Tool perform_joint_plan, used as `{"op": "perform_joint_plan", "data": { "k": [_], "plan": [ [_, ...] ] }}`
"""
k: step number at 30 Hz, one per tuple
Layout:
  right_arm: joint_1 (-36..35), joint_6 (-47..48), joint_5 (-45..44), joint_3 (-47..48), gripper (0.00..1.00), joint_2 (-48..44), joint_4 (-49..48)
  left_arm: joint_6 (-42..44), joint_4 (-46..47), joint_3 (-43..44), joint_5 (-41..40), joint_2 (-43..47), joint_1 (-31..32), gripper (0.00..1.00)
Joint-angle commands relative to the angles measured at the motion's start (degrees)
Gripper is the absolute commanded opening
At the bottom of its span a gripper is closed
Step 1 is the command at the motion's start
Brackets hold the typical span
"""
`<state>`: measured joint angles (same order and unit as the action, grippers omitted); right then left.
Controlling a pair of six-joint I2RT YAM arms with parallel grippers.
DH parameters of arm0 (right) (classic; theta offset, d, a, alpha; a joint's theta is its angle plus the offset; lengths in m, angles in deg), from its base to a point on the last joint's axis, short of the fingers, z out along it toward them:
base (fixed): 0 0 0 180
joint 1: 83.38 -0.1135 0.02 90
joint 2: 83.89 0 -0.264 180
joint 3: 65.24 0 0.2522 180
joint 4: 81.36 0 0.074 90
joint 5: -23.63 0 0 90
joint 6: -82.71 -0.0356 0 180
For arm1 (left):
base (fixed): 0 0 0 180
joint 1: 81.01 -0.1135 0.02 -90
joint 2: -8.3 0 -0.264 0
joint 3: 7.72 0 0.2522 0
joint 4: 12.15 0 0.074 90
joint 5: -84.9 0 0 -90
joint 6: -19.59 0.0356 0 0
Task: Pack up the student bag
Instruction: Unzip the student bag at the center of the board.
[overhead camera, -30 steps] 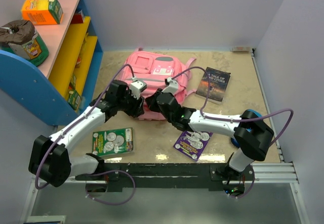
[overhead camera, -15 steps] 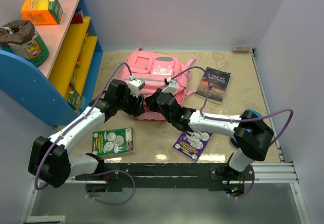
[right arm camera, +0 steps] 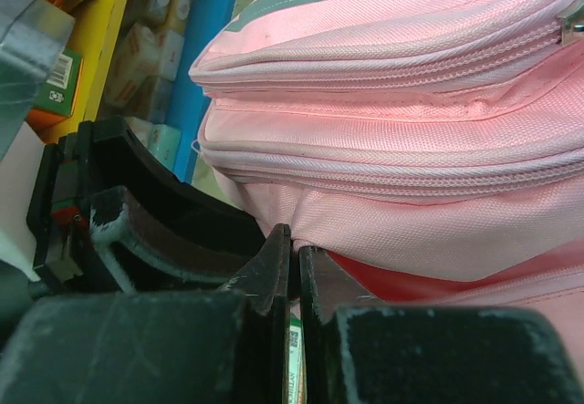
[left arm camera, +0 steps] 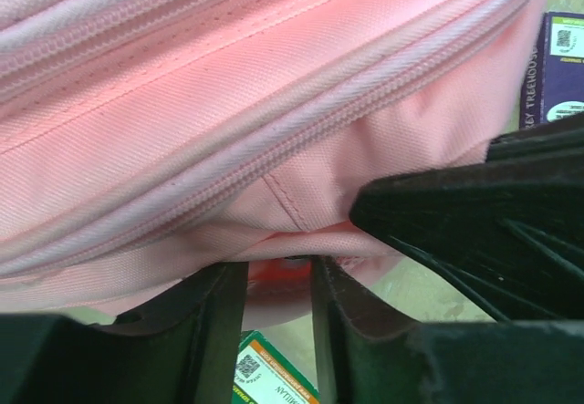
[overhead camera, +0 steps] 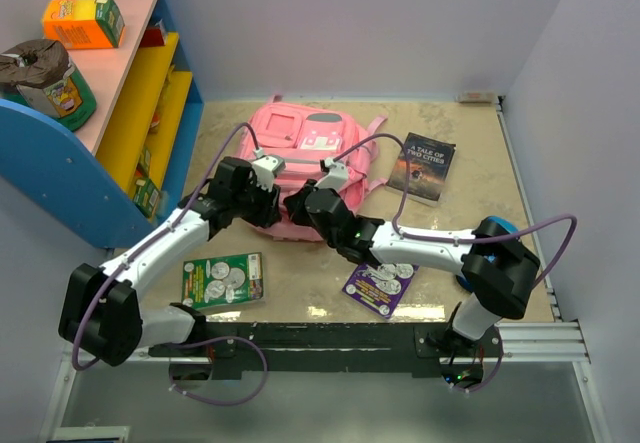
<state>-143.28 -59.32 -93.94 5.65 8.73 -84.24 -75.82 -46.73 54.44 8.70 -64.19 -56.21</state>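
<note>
The student bag [overhead camera: 300, 143], pink with a grey top patch, lies flat at the middle back of the table. Both grippers meet at its near edge. My right gripper [overhead camera: 299, 207] is shut, pinching a fold of the bag's [right arm camera: 411, 149] pink fabric at its tips [right arm camera: 294, 240], with red lining showing just under the fold. My left gripper [overhead camera: 272, 213] stands beside it with its jaws apart. The bag's [left arm camera: 274, 103] lower seam lies across the left gripper's [left arm camera: 278, 267] tips, and the gap between them shows pink and red fabric.
A green book [overhead camera: 222, 279] lies near the front left, a purple book [overhead camera: 380, 283] front right, and a dark book [overhead camera: 422, 166] right of the bag. A blue and yellow shelf [overhead camera: 150, 123] stands along the left side with an orange box [overhead camera: 82, 21] on top.
Both grippers have shifted only slightly, and the bag's near edge has bunched up with them. The left jaws have narrowed.
</note>
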Motion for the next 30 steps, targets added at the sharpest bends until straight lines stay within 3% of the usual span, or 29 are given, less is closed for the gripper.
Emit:
{"op": "perform_joint_plan", "data": {
  "k": [1,4,5,6,14,23,30],
  "plan": [
    [-4.0,0.7,3.7,3.0,0.0,-4.2,-6.3,-0.2,4.5,1.5,-4.0,-1.3,-1.1,0.33],
    [-4.3,1.0,2.2,3.0,0.0,-4.7,-5.6,0.3,4.5,1.5,-5.0,-1.3,-1.1,0.16],
    [-4.3,1.1,1.7,2.8,0.0,-4.9,-5.5,0.4,4.1,1.8,-5.6,-1.1,-1.1,0.02],
    [-4.3,1.1,0.7,2.6,0.0,-5.4,-5.2,0.6,3.9,1.9,-5.9,-0.7,-1.1,0.0],
    [-1.4,1.0,-1.5,0.3,0.0,-5.9,-2.5,6.6,-3.0,5.0,-4.6,4.5,-1.1,0.0],
    [0.7,4.0,-4.0,0.2,0.0,-3.9,-1.8,9.9,-8.9,2.8,-2.6,12.3,-1.2,0.0],
    [1.1,4.0,-6.8,-4.1,0.0,-6.5,-1.5,12.7,-10.2,1.2,-11.8,13.7,-2.7,0.0]
  ]
}}
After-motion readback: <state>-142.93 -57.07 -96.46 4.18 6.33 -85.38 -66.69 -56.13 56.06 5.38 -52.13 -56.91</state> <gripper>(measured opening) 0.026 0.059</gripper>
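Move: The student bag's zipper pull sits between the left hand's half-open fingertips, no more than 1 cm below them. The bag's middle is some 14 cm ahead and 10 cm to the right, about 4 cm lower; the green book lies roughly 13 cm back, 11 cm left and 10 cm below. From the right hand, already pinching the bag's edge, the pull is about 3 cm back, 4 cm left and 5 cm lower. The zipper pull is pinched between the left fingertips, which sink barely 1 cm as they close, then draw it up about 5 cm, also left and somewhat back, away from the right gripper, the fingers tipping up some 10 degrees. The right hand keeps its shut grip on the bag's edge, easing up and to the right by 1 to 2 cm. ##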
